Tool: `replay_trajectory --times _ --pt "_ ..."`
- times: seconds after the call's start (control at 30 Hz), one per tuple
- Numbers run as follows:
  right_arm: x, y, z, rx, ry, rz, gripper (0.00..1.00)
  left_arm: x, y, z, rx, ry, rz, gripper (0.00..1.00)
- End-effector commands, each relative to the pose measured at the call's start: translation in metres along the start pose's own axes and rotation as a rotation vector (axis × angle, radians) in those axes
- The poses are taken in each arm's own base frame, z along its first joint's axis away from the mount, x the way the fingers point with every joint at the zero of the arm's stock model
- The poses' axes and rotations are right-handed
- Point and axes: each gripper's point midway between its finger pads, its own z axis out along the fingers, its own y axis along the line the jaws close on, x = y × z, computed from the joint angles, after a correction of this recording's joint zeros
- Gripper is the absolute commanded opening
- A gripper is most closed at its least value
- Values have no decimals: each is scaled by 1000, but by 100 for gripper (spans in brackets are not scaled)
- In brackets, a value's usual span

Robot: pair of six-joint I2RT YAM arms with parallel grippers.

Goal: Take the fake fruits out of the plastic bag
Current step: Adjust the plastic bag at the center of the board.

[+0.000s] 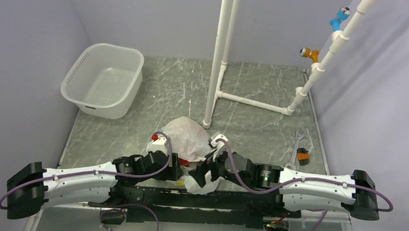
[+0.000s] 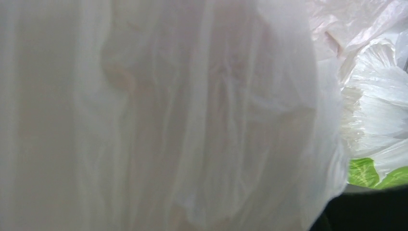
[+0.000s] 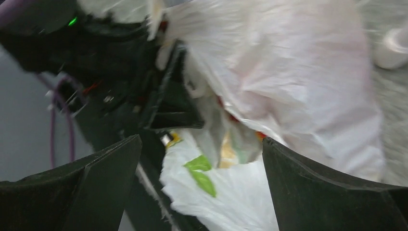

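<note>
The plastic bag (image 1: 189, 136) lies crumpled near the table's front edge, between my two grippers; its lower fold (image 1: 200, 183) hangs over the arm rail. A small red patch (image 1: 185, 162) and a yellow bit (image 1: 180, 183) peek out by the bag; I cannot tell which fruits they are. My left gripper (image 1: 178, 169) is pushed into the bag. In the left wrist view the bag's film (image 2: 192, 115) covers most of the picture and hides all but part of one finger. My right gripper (image 3: 202, 192) is open, its fingers (image 3: 96, 183) wide apart around the bag's leaf-printed fold (image 3: 226, 192). Red specks (image 3: 230, 116) show between folds.
A white perforated tub (image 1: 104, 78) stands at the back left. A white pipe frame (image 1: 220, 57) rises behind the bag, with another pipe (image 1: 326, 59) at the right. A wrench (image 1: 297, 146) and a small brush (image 1: 303, 155) lie at the right.
</note>
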Motion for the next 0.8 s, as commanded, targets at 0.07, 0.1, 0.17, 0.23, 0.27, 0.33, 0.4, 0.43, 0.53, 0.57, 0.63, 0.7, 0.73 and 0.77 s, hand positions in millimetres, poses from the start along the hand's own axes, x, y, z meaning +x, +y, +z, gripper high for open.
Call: replay_trajectory --times 0.07,0.1,0.17,0.23,0.27,0.33,0.4,0.43,0.53,0.57,0.63,0.7,0.73,0.77 --pt "43 46 8 -257 170 -42 92 -29 -28 -22 54 -59 -3 92" --pt "51 42 12 -241 180 -24 89 -34 -32 -26 62 -73 -1 97" --pt "67 31 19 -194 193 0 78 -45 -38 -33 71 -102 6 99" --pt "79 20 24 -131 208 26 63 -57 -44 -40 74 -129 16 99" --pt "85 14 26 -100 219 38 57 -63 -48 -43 80 -142 18 99" --pt "95 8 28 -70 233 49 54 -76 -53 -44 92 -165 5 99" --pt "103 6 31 -70 248 48 54 -88 -56 -40 115 -171 -23 99" --pt "106 6 31 -73 256 46 54 -93 -59 -38 140 -172 -35 99" --pt "112 9 33 -90 265 51 54 -113 -52 -31 139 -208 -85 99" --pt "117 9 33 -91 271 59 53 -120 -50 -29 144 -222 -100 99" --pt "125 8 34 -96 277 81 52 -136 -47 -25 151 -244 -114 99" --pt "136 7 34 -98 292 107 50 -152 -39 -19 123 -255 -118 99" --pt "142 6 34 -93 302 129 49 -159 -34 -16 104 -252 -115 99" --pt "148 5 34 -86 310 155 48 -168 -28 -13 78 -255 -116 99"
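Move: About 12 cm ahead of the left hand, 2 cm to its right and roughly level with it lies the bag's far panel; red fruit shows in the mouth some 5 cm ahead and 2 cm right, at hand height. For the right hand the near flap with the green leaf print lies about 4 cm back, straight in line sideways, 14 cm below; the orange slice print is 7 cm left and 1 cm back, just as low, the red fruit 6 cm ahead, 6 cm left and 13 cm down. Rising about 9 cm out of the plastic at the bag's left side while its fingers spread fully, the left hand then swings forward some 10 cm over the far panel, turning slightly counter-clockwise. Meanwhile the right hand draws back 4 cm and sinks about 13 cm onto the near flap, tipping down a little, fingers closing to half open on either side of the leaf-printed fold. ##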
